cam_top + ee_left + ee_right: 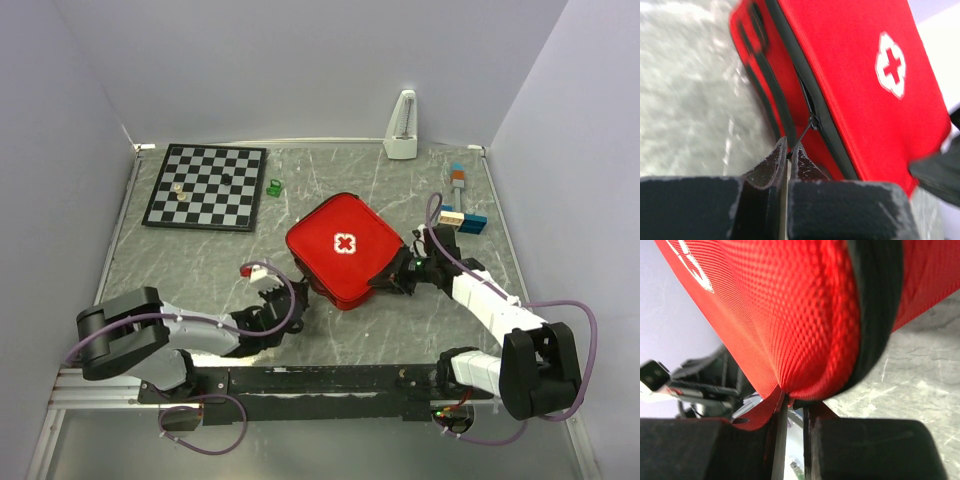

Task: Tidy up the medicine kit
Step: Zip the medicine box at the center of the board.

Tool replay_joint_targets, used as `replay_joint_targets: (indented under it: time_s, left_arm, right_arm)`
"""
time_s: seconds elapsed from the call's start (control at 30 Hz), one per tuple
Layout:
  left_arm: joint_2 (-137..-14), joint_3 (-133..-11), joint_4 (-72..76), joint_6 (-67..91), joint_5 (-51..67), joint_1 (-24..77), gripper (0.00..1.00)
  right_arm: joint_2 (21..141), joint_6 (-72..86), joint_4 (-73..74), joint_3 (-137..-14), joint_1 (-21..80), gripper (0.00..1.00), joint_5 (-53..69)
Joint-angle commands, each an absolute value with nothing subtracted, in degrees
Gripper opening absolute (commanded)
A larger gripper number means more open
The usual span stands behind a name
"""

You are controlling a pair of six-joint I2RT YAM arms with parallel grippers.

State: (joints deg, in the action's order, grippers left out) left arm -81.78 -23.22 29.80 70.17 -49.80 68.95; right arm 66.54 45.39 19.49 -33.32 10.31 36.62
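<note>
The medicine kit [343, 250], a red case with a white cross on its lid, lies in the middle of the table with the lid down. My left gripper [291, 297] is at its near-left edge. In the left wrist view that gripper [789, 148] is shut on the thin black zipper pull [805, 131], which runs from the kit's black zip band [825, 120]. My right gripper [386, 280] is at the kit's right corner. Seen from the right wrist, it [794, 403] pinches the red fabric edge of the kit [790, 325].
A black-and-white chessboard [205, 186] with a few small pieces lies at the back left, and a small green object [273, 187] sits beside it. A white upright object [402, 127] stands at the back wall. Coloured blocks [463, 205] lie at the back right.
</note>
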Motion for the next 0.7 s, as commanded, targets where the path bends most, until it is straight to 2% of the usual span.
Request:
replay_joint_targets:
  time_s: [0.0,0.43,0.6,0.67]
  left_arm:
    - [-82.79,-21.18,21.53,65.04,-56.96,61.8,0.01]
    - [-84.81,-23.37,25.57,61.26,-48.87,46.15,0.01]
    - [-80.88,-22.68,24.96,58.45,-46.94,46.49,0.01]
    - [-76.49,-20.66,24.26,58.54,-45.8,47.02,0.22]
  right_arm:
    - [64.95,35.69,23.38,-35.42,7.38,0.0,25.31]
    - [66.8,33.23,21.27,-34.19,7.47,0.0,27.69]
    - [66.53,32.52,21.18,-34.1,7.47,0.0,28.04]
    - [66.62,32.26,21.09,-34.19,7.38,0.0,28.3]
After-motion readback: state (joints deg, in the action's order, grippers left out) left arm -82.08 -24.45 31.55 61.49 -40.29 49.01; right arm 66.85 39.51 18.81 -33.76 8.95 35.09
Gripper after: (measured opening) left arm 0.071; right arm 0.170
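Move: The medicine box stands askew, and the left fingers already hold its zipper pull, with the slider some 3 cm ahead and 2 cm to the right at about hand height. The box's left corner, where the zip side ends, lies roughly 11 cm ahead and 4 cm left; the box's middle is about 8 cm ahead, 10 cm right and 3 cm lower. From the right hand, pinching the near-right edge, that middle lies about 7 cm ahead, 9 cm left and 4 cm lower. Keeping the cord of the zipper pull in its fingers, the left hand draws it forward and to the left, almost level, about 10 cm along the box's left-hand side towards the left corner, turning some 10 degrees counter-clockwise; it slows near the corner, where its grip just begins to slacken. The right hand keeps its pinch on the fabric and trim of the near-right edge, steadying the box while easing only about a centimetre forward and to the right. ##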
